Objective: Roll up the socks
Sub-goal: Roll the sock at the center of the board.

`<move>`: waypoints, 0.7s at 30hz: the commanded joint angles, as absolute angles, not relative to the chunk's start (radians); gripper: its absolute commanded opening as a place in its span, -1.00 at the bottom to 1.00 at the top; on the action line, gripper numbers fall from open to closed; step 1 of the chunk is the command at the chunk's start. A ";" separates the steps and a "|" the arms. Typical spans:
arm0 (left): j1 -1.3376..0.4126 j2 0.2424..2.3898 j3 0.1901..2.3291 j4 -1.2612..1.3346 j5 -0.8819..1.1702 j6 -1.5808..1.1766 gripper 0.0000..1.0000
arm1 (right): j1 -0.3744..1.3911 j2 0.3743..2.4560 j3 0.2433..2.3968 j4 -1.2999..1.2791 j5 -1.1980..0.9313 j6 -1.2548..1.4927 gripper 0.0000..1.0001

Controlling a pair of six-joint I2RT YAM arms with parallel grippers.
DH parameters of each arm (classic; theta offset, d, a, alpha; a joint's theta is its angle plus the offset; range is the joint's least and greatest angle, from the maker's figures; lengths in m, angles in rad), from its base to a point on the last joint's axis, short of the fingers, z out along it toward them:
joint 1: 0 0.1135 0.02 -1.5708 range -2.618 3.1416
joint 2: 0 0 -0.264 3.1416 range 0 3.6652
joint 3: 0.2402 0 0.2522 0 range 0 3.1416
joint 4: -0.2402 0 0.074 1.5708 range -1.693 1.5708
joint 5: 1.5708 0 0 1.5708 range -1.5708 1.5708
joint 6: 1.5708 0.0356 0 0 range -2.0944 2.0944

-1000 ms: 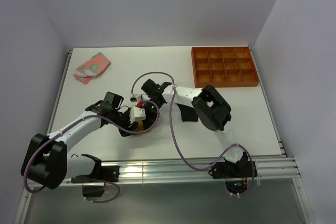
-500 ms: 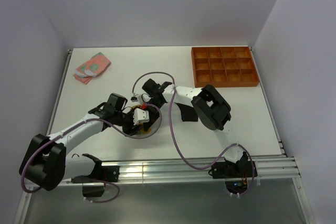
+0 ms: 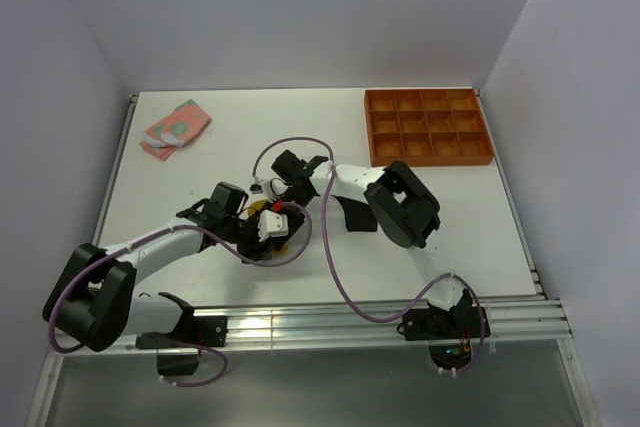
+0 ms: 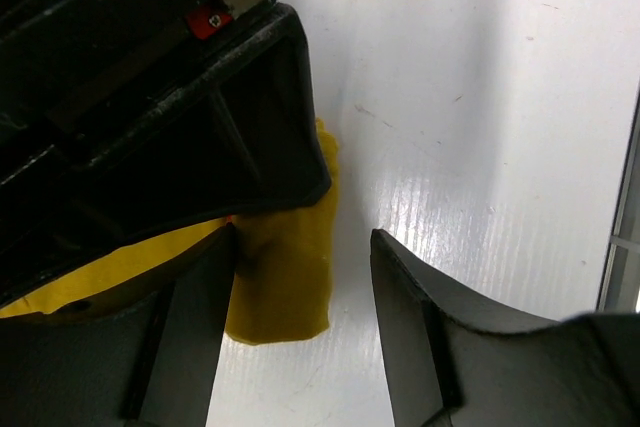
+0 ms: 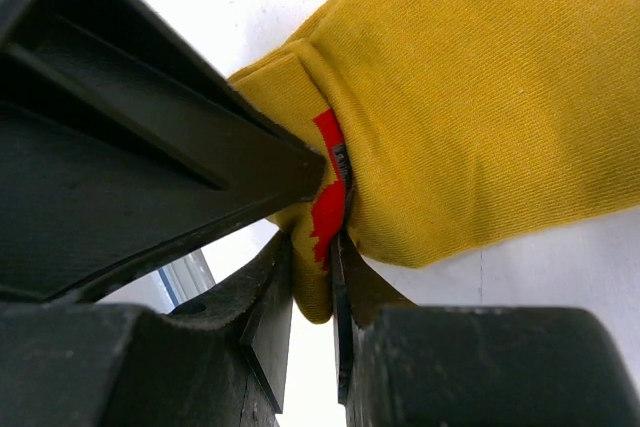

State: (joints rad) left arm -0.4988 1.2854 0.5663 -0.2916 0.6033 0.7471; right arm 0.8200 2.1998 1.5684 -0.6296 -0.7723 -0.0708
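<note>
The mustard-yellow sock (image 5: 480, 117) lies on the white table (image 3: 200, 177) between both grippers. My right gripper (image 5: 315, 267) is shut on the sock's folded edge, right at its red tag (image 5: 328, 197). In the left wrist view my left gripper (image 4: 300, 317) is open, with one end of the yellow sock (image 4: 285, 277) between its fingers and against the left finger (image 4: 195, 327). From above, little of the yellow sock (image 3: 258, 209) shows under the left gripper (image 3: 275, 219) and right gripper (image 3: 280, 190). The pink and green sock (image 3: 175, 127) lies at the far left. The black sock (image 3: 352, 215) lies under the right arm.
An orange tray (image 3: 427, 127) with square compartments stands at the far right of the table. The right gripper's black body (image 4: 150, 97) fills the upper left of the left wrist view. A metal rail (image 3: 380, 312) runs along the near edge.
The left arm has swung to the right and its wrist has turned, bringing its gripper close against the right gripper with jaws spread wider. The right arm has stayed in place.
</note>
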 commanded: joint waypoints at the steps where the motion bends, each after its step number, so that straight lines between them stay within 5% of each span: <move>1: -0.505 1.311 0.554 -0.241 0.604 0.718 0.21 | 0.821 2.247 1.531 -0.614 -0.686 -0.084 -0.66; 10: -0.503 1.373 0.568 -0.221 0.606 0.687 0.04 | 0.821 2.232 1.490 -0.575 -0.701 -0.071 -0.65; 21: -0.497 1.430 0.607 -0.301 0.624 0.698 -0.77 | 0.819 2.165 1.415 -0.494 -0.670 -0.028 -0.46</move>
State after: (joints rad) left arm -0.4973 1.3926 0.5976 -0.2462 0.6056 0.6975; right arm 0.8074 2.1693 1.4834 -0.5232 -0.8032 -0.0208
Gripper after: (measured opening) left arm 0.313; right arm 0.261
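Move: The rolled fold of the yellow sock sits about 1 cm ahead of my left hand, 1 cm to its right and 1 cm lower, between its open fingers. My right fingers already hold that fold, practically at their own point. The sock's flat part runs out some 5 cm ahead of my left hand and 2 cm to its left; the black sock lies about 12 cm ahead and 17 cm right of it. I pinch the yellow fold with my left hand as well: it sinks a bit over 1 cm, easing about 1 cm forward to bring the fold midway between its fingers, then it closes to about half its opening, gripping beside my right fingertips. My right hand stays put and keeps its pinch, its squeeze slackening only at the very end. ##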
